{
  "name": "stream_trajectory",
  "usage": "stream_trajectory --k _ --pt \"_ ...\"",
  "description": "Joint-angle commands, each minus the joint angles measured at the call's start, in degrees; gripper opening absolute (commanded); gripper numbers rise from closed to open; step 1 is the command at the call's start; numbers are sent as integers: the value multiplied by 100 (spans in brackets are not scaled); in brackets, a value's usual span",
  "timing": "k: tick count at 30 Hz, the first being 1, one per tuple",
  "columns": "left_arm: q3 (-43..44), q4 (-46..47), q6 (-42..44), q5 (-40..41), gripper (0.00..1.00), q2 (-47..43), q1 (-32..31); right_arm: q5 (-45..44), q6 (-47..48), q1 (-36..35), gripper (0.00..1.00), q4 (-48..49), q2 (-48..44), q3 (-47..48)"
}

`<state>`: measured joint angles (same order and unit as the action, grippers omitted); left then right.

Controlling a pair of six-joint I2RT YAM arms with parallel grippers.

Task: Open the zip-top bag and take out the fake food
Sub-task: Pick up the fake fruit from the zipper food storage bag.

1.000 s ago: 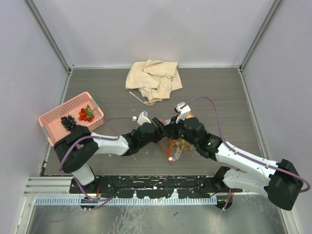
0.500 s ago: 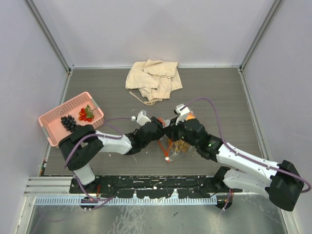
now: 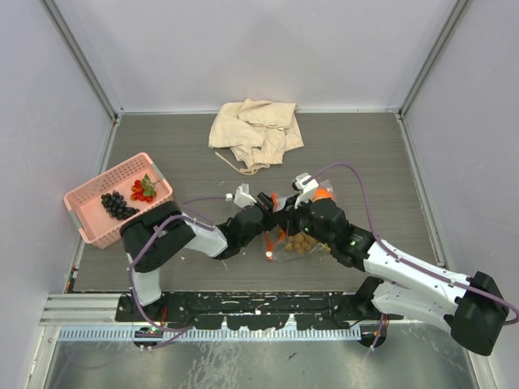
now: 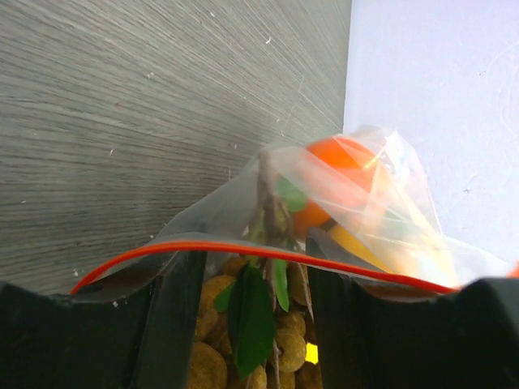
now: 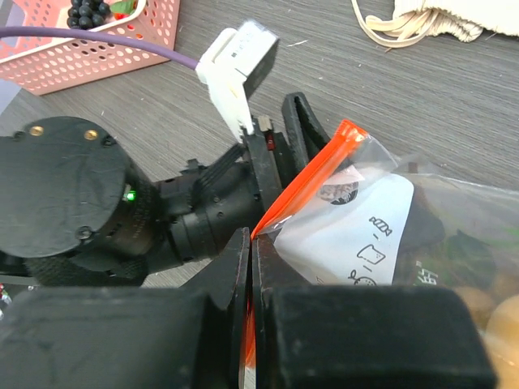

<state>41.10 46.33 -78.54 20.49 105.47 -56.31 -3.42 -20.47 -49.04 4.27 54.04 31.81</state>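
Note:
The clear zip-top bag lies at the table's middle front, its orange-red zip strip arched open. My left gripper reaches into the mouth, open, its fingers either side of the tan-brown berry cluster with green leaves. Deeper inside are an orange fruit and a yellow lemon. My right gripper is shut on the zip strip's edge. From above, the left gripper and right gripper meet at the bag mouth, with the orange fruit behind.
A pink mesh basket at the left holds dark purple grapes and small red fruits. A crumpled beige cloth lies at the back centre. The left arm's purple cable runs past the basket.
The left gripper has shifted slightly toward the back, and the left arm's elbow swung right. The left jaws narrowed a little. The right grip is unchanged.

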Motion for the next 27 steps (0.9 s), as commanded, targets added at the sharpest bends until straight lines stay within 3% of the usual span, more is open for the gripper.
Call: stream_trajectory --k 1,6,13,21,27 --pt "60 1275 98 -195 52 401 82 256 -2 -35 1 119 -164 107" --pt "106 2031 256 -543 37 763 156 203 35 -32 1 90 -243 74" --pt "16 2718 446 -778 1 1061 222 -192 159 -14 1 -149 -429 13" --pt "-214 2431 1343 -955 0 442 245 -1226 173 179 1 -507 -690 -138" --pt "-449 2074 2194 -1205 0 29 115 -1080 201 245 1 -70 -485 -141"
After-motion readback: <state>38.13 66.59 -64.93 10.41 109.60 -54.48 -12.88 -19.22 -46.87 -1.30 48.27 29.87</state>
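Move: The leafy stem of the brown fruit bunch lies inside the bag, between the left gripper's open fingers: about 3 cm to the right, 1 cm ahead and 2 cm below. The brown fruits sit some 6 cm right, 6 cm back and 5 cm lower; the orange fruit is about 14 cm right and 5 cm ahead, also 5 cm lower. The right gripper, still shut on the bag's orange zip edge, has the stem roughly 8 cm beneath it, 2 cm ahead and 1 cm left. Ease the left gripper about 2 cm right, dipping slightly into the bag, and shut its half-open fingers fully on the leafy stem. Then lift it some 2 cm, drawing back a little as the fingertips tilt up and swing clockwise. Keep the right gripper's pinch on the zip edge and pull it nearly 5 cm right and slightly forward, turning clockwise. ##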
